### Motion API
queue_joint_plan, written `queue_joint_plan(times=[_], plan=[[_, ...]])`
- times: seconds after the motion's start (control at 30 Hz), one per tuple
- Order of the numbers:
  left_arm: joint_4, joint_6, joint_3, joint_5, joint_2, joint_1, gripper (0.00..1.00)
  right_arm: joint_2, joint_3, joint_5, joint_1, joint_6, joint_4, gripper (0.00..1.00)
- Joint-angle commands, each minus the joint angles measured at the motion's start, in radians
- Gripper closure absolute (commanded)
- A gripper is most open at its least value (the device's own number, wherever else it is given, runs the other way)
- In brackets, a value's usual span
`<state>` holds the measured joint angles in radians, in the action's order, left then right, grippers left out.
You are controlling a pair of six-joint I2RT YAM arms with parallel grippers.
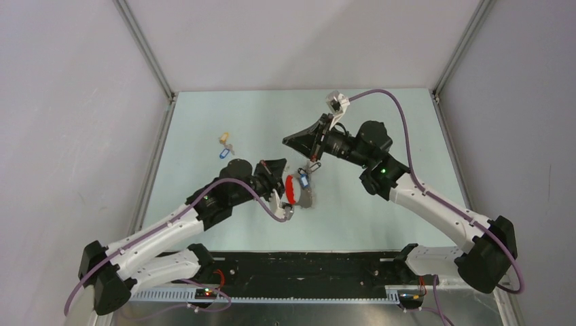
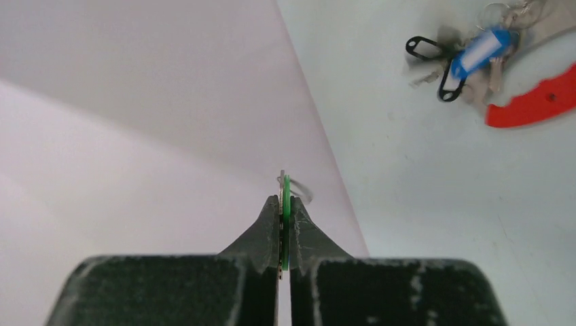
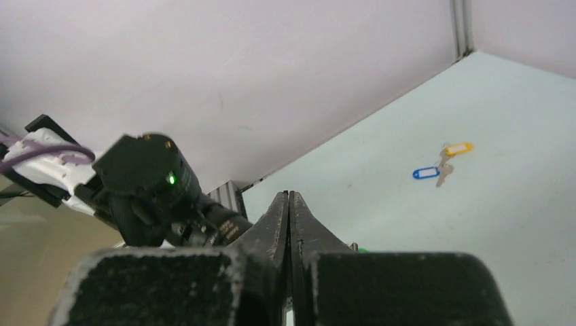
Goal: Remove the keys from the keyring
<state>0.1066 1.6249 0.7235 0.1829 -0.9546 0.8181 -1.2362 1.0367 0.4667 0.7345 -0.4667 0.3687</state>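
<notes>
The keyring (image 1: 291, 189), a thin silver ring with a red curved band, lies on the table between the arms. A blue-tagged key (image 1: 303, 180) and black-tagged keys (image 1: 314, 166) are bunched on it. In the left wrist view the red band (image 2: 536, 102), the blue tag (image 2: 482, 51) and the black tags (image 2: 424, 46) lie at the upper right. My left gripper (image 2: 286, 204) is shut on a green-tagged key, held edge-on, apart from the keyring. It is left of the ring in the top view (image 1: 277, 166). My right gripper (image 3: 289, 197) is shut with nothing visible between its fingers, above the ring (image 1: 286, 141).
Two loose keys lie at the far left of the table, one tan-tagged (image 1: 223, 138) and one blue-tagged (image 1: 225, 153). They also show in the right wrist view, the tan one (image 3: 459, 148) beside the blue one (image 3: 426, 173). Grey walls with metal frame posts (image 1: 145, 47) enclose the table.
</notes>
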Motion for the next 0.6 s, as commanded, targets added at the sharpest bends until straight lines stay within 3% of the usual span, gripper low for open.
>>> queue_joint_plan(times=[0.0,0.13,0.27,0.43,0.47,0.5,0.53,0.57], plan=[[0.015,0.113,-0.010,-0.156,0.004,0.027,1.00,-0.010,0.049,-0.061,-0.006,0.037,-0.052,1.00],[0.012,-0.008,0.021,-0.114,0.008,0.015,1.00,-0.009,0.047,-0.077,-0.042,0.043,-0.084,1.00],[-0.107,-0.274,0.052,-0.032,0.003,-0.056,1.00,0.001,0.042,-0.149,-0.087,0.120,-0.146,1.00],[-0.217,-0.758,0.155,-0.009,-0.128,-0.207,1.00,0.026,0.027,-0.301,-0.125,0.171,-0.184,1.00],[-0.223,-0.817,0.193,-0.050,-0.153,-0.222,1.00,0.031,0.022,-0.316,-0.131,0.169,-0.184,1.00],[-0.245,-0.990,0.240,-0.086,-0.216,-0.257,1.00,0.033,0.016,-0.321,-0.139,0.168,-0.183,1.00],[-0.251,-1.100,0.270,-0.221,-0.253,-0.275,1.00,0.036,0.013,-0.326,-0.146,0.165,-0.182,1.00],[-0.213,-1.326,0.352,-0.306,-0.334,-0.308,1.00,0.038,0.009,-0.326,-0.150,0.164,-0.181,1.00]])
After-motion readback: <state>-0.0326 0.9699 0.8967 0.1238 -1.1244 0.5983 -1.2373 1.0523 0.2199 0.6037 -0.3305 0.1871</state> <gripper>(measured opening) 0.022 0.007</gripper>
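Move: The two keys I took off earlier, where the green-tagged key in my left fingers goes, lie about 26 cm ahead of my left hand, 26 cm to its left and 24 cm below. Their blue tag is some 4 cm nearer me than them and the yellow tag about 4 cm farther out. The keyring, loose now, is roughly 5 cm ahead, 4 cm right and 23 cm below. From my empty right hand it is some 6 cm ahead, 5 cm right and 36 cm below. Still pinching the green-tagged key with its split ring, I dip my left hand slightly, then swing it forward, drifting left and rising, towards the removed keys. It ends about 8.5 cm farther out, rolling some 40 degrees as the fingers come round forward. Meanwhile I draw my right hand, shut and empty, forward and right, sinking a little and turning about 20 degrees clockwise. ##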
